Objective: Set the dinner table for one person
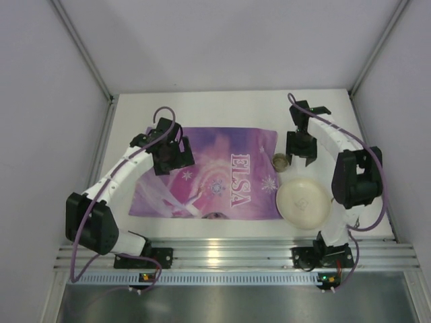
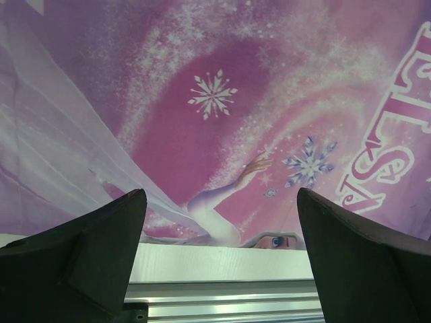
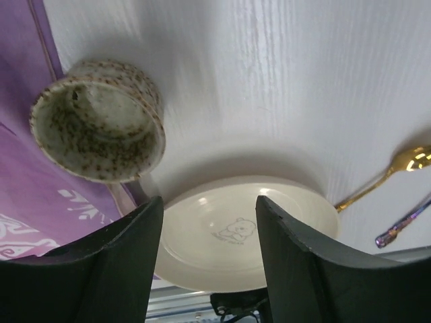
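Observation:
The white dinner table (image 1: pixel 222 108) carries a purple ELSA placemat (image 1: pixel 209 178). A small speckled cup (image 1: pixel 281 161) stands upright at the mat's right edge. A cream plate (image 1: pixel 303 202) with a bear print lies just nearer, its edge over the mat's corner. My right gripper (image 1: pixel 300 151) hovers beside the cup (image 3: pixel 97 131), open, with nothing between its fingers. In the right wrist view the plate (image 3: pixel 236 229) shows below the gap of the right gripper (image 3: pixel 209 202). My left gripper (image 1: pixel 172 151) hangs wide open and empty over the mat's upper left part (image 2: pixel 202 101).
A gold spoon (image 3: pixel 384 175) and a purple-tinted utensil (image 3: pixel 404 225) lie on the table right of the plate. A ribbed aluminium rail (image 1: pixel 229 252) runs along the near edge by the arm bases. White walls enclose the table on three sides.

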Robot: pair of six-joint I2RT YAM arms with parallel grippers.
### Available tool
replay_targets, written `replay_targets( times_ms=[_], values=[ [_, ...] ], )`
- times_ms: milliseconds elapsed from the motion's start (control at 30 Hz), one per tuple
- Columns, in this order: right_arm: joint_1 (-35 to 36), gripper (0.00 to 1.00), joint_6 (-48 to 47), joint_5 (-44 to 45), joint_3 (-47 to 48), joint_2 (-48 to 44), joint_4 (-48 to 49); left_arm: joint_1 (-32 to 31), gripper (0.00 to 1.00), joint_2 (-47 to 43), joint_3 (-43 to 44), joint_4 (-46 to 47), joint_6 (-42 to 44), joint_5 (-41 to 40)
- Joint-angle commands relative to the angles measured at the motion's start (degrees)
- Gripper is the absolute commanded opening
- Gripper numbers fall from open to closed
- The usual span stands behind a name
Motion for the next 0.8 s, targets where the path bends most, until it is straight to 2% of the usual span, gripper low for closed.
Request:
replay_targets(
  times_ms=[0, 200, 367, 467, 533, 633, 667, 700, 767],
  values=[
    [0.4, 0.57, -0.3, -3.4, 4.8, 3.4, 2.5, 5.1, 0.99, -0.5, -3.0, 1.7, 2.9, -0.8],
    [0.4, 0.56, -0.3, -3.9, 6.8, 7.3, 3.7, 12.8, 0.99, 0.7, -8.8, 5.4, 6.1, 2.0],
    [0.4, 0.52, -0.2, -3.7, 7.9, 11.1, 5.0, 14.2, 0.99, 2.5, -11.6, 6.8, 6.9, 1.4],
    [0.4, 0.44, -0.1, -3.7, 8.5, 12.8, 5.3, 15.5, 0.99, 3.1, -13.4, 7.2, 7.2, 0.5],
    [0.3, 0.33, -0.2, -3.3, 8.6, 13.6, 5.7, 17.0, 0.99, 3.5, -15.3, 7.4, 7.4, 0.2],
    [0.3, 0.09, -0.4, -2.4, 8.9, 14.4, 5.7, 19.1, 0.99, 5.0, -16.1, 7.9, 7.1, -0.8],
    [0.3, 0.09, -0.5, -2.0, 8.9, 14.4, 5.8, 19.3, 0.99, 5.0, -16.1, 7.9, 6.9, -0.9],
    [0.2, 0.0, -0.5, -1.1, 9.0, 14.4, 5.7, 19.6, 0.99, 6.0, -15.6, 7.6, 6.8, -0.9],
    [0.1, 0.0, -0.4, 0.3, 9.4, 14.2, 5.5, 20.1, 0.99, 7.0, -15.5, 7.3, 6.3, -1.4]
  ],
)
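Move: The cup stands about 5 cm left of the right hand, 4 cm ahead and 4 cm lower. From that hand the plate's middle is roughly 12 cm back and 4 cm right, the gold spoon some 9 cm back and 17 cm right, both about 6 cm down. From the left hand, the cloth's left edge lies about 15 cm left, 2 cm ahead and 11 cm below. Right hand sinks about 5 cm forward, closing on the cup's rim; open left hand sweeps left and down. ##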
